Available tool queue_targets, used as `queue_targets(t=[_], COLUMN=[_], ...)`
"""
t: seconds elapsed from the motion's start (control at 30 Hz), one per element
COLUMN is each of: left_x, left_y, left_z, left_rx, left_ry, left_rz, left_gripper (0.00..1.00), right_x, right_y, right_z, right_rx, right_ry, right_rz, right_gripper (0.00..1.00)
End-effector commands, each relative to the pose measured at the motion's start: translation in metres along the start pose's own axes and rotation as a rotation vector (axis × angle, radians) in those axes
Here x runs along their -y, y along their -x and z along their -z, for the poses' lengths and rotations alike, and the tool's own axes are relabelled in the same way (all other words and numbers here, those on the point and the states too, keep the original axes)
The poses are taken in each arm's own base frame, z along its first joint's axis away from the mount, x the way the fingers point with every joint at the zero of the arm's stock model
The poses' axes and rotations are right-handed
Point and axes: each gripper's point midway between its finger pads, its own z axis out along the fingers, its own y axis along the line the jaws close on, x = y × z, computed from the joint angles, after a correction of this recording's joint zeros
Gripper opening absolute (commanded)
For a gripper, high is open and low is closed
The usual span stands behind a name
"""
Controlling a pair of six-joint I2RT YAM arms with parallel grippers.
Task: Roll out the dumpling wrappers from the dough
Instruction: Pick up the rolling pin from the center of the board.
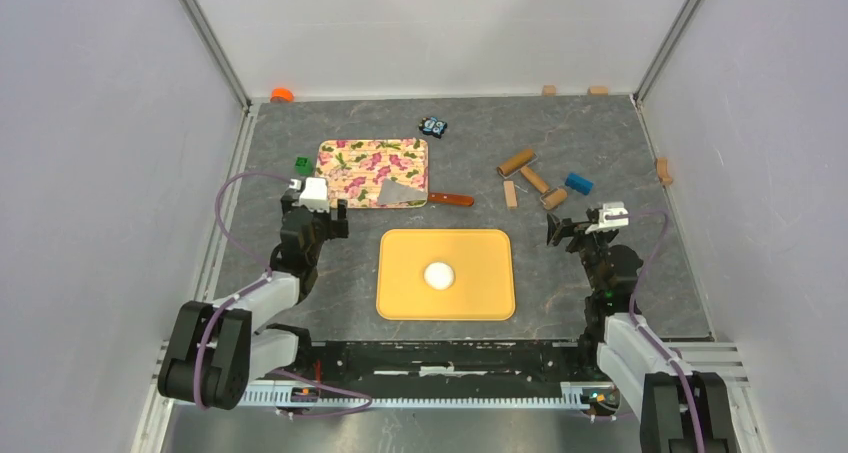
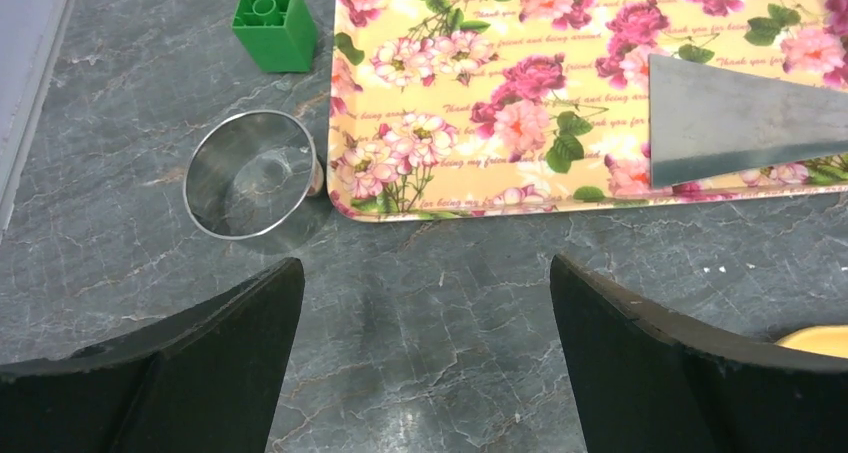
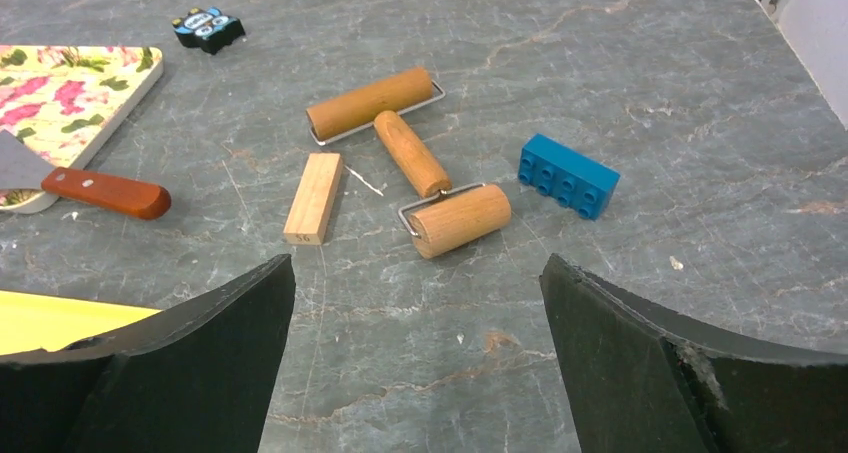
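Observation:
The dough [image 1: 438,274] is a small smooth white ball lying in the middle of the yellow board [image 1: 400,298]. No dumpling wrappers show in any view. My left gripper [image 1: 316,211] [image 2: 425,263] hovers left of the board, open, with only bare stone between its fingers. To the right of the board, my right gripper [image 1: 572,229] [image 3: 416,259] is also open and holds nothing. A wooden hand roller [image 3: 412,153] with a drum at each end lies on the table just beyond the right gripper.
A floral tray [image 2: 480,83] holds a scraper blade [image 2: 730,118] with a wooden handle [image 3: 105,191]. A steel ring cutter [image 2: 250,173] and a green brick [image 2: 275,23] lie left of the tray. A wooden block [image 3: 314,197], blue brick [image 3: 566,175] and black toy [image 3: 207,28] lie nearby.

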Motion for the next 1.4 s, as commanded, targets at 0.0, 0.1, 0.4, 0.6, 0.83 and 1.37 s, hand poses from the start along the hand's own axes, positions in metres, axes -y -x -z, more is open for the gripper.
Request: queue_targets(t=[0.0,0.1,0.4,0.6,0.83,1.37], left_x=[0.009,0.017,0.057,0.073,0.076,0.080], left_y=[0.013,0.016,0.042,0.056,0.051,0.044], left_z=[-0.004,-0.005,0.019,0.034,0.040,0.046], left_rx=[-0.029,-0.124,-0.251,-0.258,-0.286,-0.293], left_ry=[-0.066,-0.151,-0.521,-0.658,-0.700,-0.741], left_rz=[-0.049,-0.156,-0.365,-0.377,-0.395,-0.404], left_gripper=[1.00,1.00,1.00,1.00,1.00,1.00], right_x=[0.008,-0.001,0.015,0.023,0.025,0.012], right_y=[-0.026,-0.008,-0.011,-0.016,-0.054,-0.132], right_z=[0.003,-0.027,-0.106,-0.157,-0.165,-0.137], right_rx=[-0.103,-0.180,-0.569,-0.765,-0.895,-1.060], right_ry=[-0.032,0.042,0.090,0.120,0.198,0.313], right_rz=[0.012,0.027,0.250,0.480,0.529,0.435], right_gripper=[0.98,0.98,0.73,0.77,0.76,0.14])
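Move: From the right hand the rolling pin's middle, its handle, lies about 17 cm ahead, 3 cm left and some 11 cm below. At about that depth too, the wood block sits 13 cm ahead and 8 cm left, the blue brick 16 cm ahead and 5 cm right, and the cleaver handle 12 cm ahead and 20 cm left. From the left hand the rolling pin is roughly 13 cm ahead, 39 cm right and 7 cm lower; the dough is 10 cm back, 19 cm right and 7 cm lower. The right hand dips a little, sweeps forward about 18 cm out over the rolling pin, then eases back some 3 cm while sinking onto its handle, the wrist tipping down about 50 degrees, rolling left side down and turning counter-clockwise, and the part-closed fingers shut further to pinch the handle near its small-roller end. Meanwhile the open, empty left hand rises and comes down again while swinging about 8 cm right and 3 cm back, towards the dough, turning some 40 degrees clockwise and tipping its fingers down. ##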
